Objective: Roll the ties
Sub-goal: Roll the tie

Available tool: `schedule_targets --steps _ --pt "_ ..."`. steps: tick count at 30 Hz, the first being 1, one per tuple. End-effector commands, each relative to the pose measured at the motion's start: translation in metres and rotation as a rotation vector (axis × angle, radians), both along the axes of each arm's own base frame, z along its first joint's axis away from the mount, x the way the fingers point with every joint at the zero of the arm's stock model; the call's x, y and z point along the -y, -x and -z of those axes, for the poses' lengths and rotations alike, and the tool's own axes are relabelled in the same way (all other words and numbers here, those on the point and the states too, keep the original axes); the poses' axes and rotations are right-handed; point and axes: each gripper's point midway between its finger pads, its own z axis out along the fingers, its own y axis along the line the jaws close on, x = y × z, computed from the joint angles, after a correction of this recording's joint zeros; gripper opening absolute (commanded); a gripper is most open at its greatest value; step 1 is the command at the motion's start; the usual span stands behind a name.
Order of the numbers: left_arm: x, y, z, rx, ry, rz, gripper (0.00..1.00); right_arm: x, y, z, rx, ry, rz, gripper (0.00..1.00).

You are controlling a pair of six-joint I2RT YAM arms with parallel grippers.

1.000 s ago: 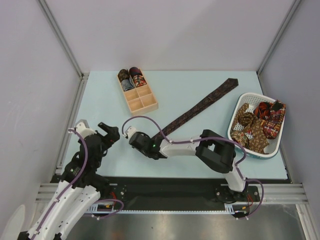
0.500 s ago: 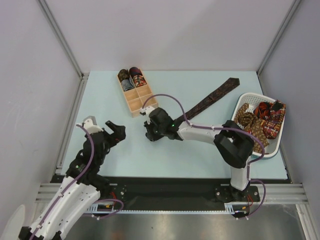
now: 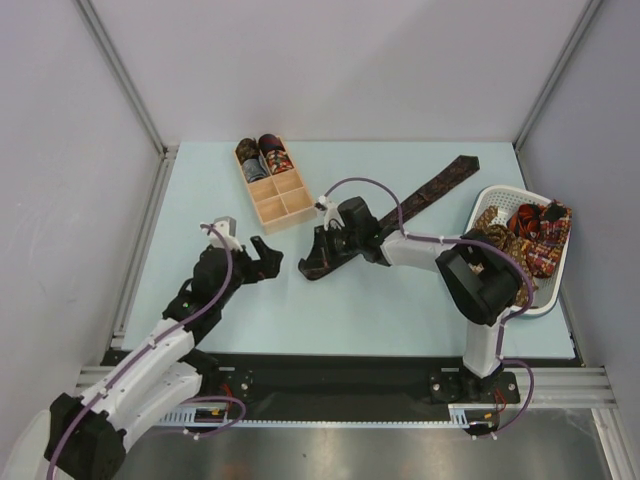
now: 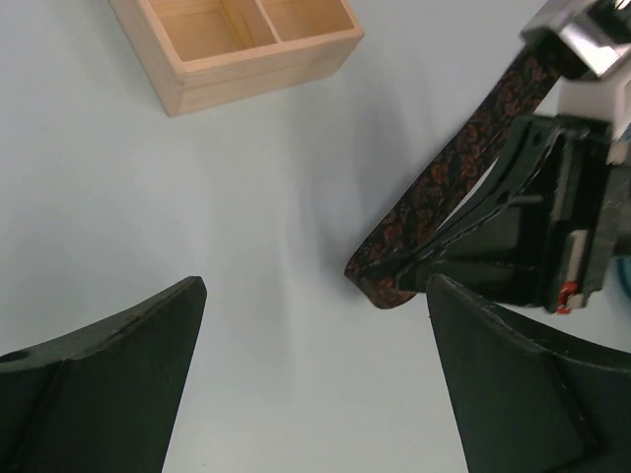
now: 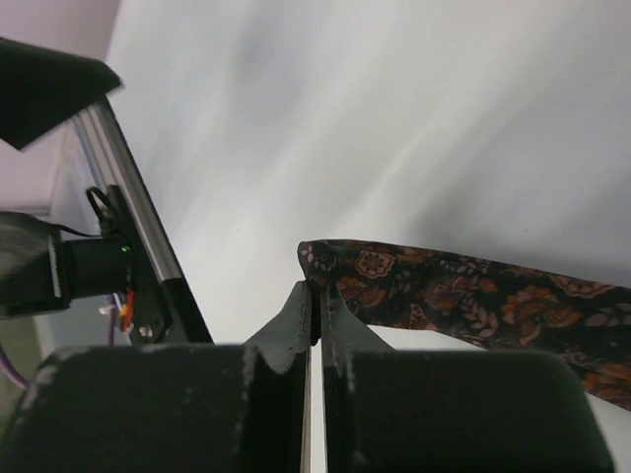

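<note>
A long dark maroon patterned tie (image 3: 432, 190) lies slanting across the table, its pointed wide end at the back right. My right gripper (image 3: 318, 258) is shut on its narrow end. That end doubles back into a short fold (image 4: 394, 281) just above the table. In the right wrist view the jaws (image 5: 317, 292) pinch the fabric (image 5: 454, 291) at its edge. My left gripper (image 3: 268, 252) hovers just left of the fold, wide open with nothing between its fingers (image 4: 108, 379). Four rolled ties (image 3: 258, 152) sit in the far compartments of the wooden box.
The wooden compartment box (image 3: 283, 200) stands at the back left, close behind both grippers, and also shows in the left wrist view (image 4: 237, 59). A white basket (image 3: 503, 191) at the right edge holds several loose ties (image 3: 520, 245). The right arm's forearm (image 3: 420, 250) lies over the tie.
My right gripper closed on the tie's narrow end and carried it back and to the right, folding the tie. The left arm reached forward and right toward it, still open.
</note>
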Motion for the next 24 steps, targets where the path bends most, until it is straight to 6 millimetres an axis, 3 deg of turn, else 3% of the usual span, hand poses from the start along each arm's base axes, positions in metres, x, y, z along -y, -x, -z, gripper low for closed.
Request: schedule_targets --steps 1,12,18,24 --pt "0.019 -0.013 -0.015 0.063 -0.027 0.097 1.00 -0.002 -0.007 -0.022 -0.028 -0.127 -0.034 0.00" --pt "0.054 -0.027 0.000 0.070 -0.229 0.191 1.00 0.022 -0.023 0.013 -0.099 -0.152 0.034 0.00" --pt "0.079 -0.030 -0.005 0.069 -0.258 0.270 1.00 0.032 -0.032 0.034 -0.102 -0.079 0.090 0.00" --pt "0.084 -0.029 0.016 0.056 -0.355 0.342 1.00 0.039 -0.035 0.047 -0.110 -0.029 0.130 0.00"
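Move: My right hand already pinches the lifted near end of the tie. The spot on the tie strip where this end will be laid is roughly 3 cm ahead, 4 cm to the right and 6 cm below. From my open left hand, the tie's folding near end lies about 3 cm ahead, 8 cm to the right and 12 cm down; the wooden box's middle is some 25 cm ahead, almost in line, about 10 cm lower. Keeping its pinch, my right hand carries the tie's end forward and to the right over the strip, rising about 1 cm and then sinking some 5 cm towards the table. Meanwhile my left hand, fingers staying wide open, sweeps about 8 cm right towards the fold, dips slightly, and turns nearly 20 degrees clockwise while rolling its left side up about as much. ##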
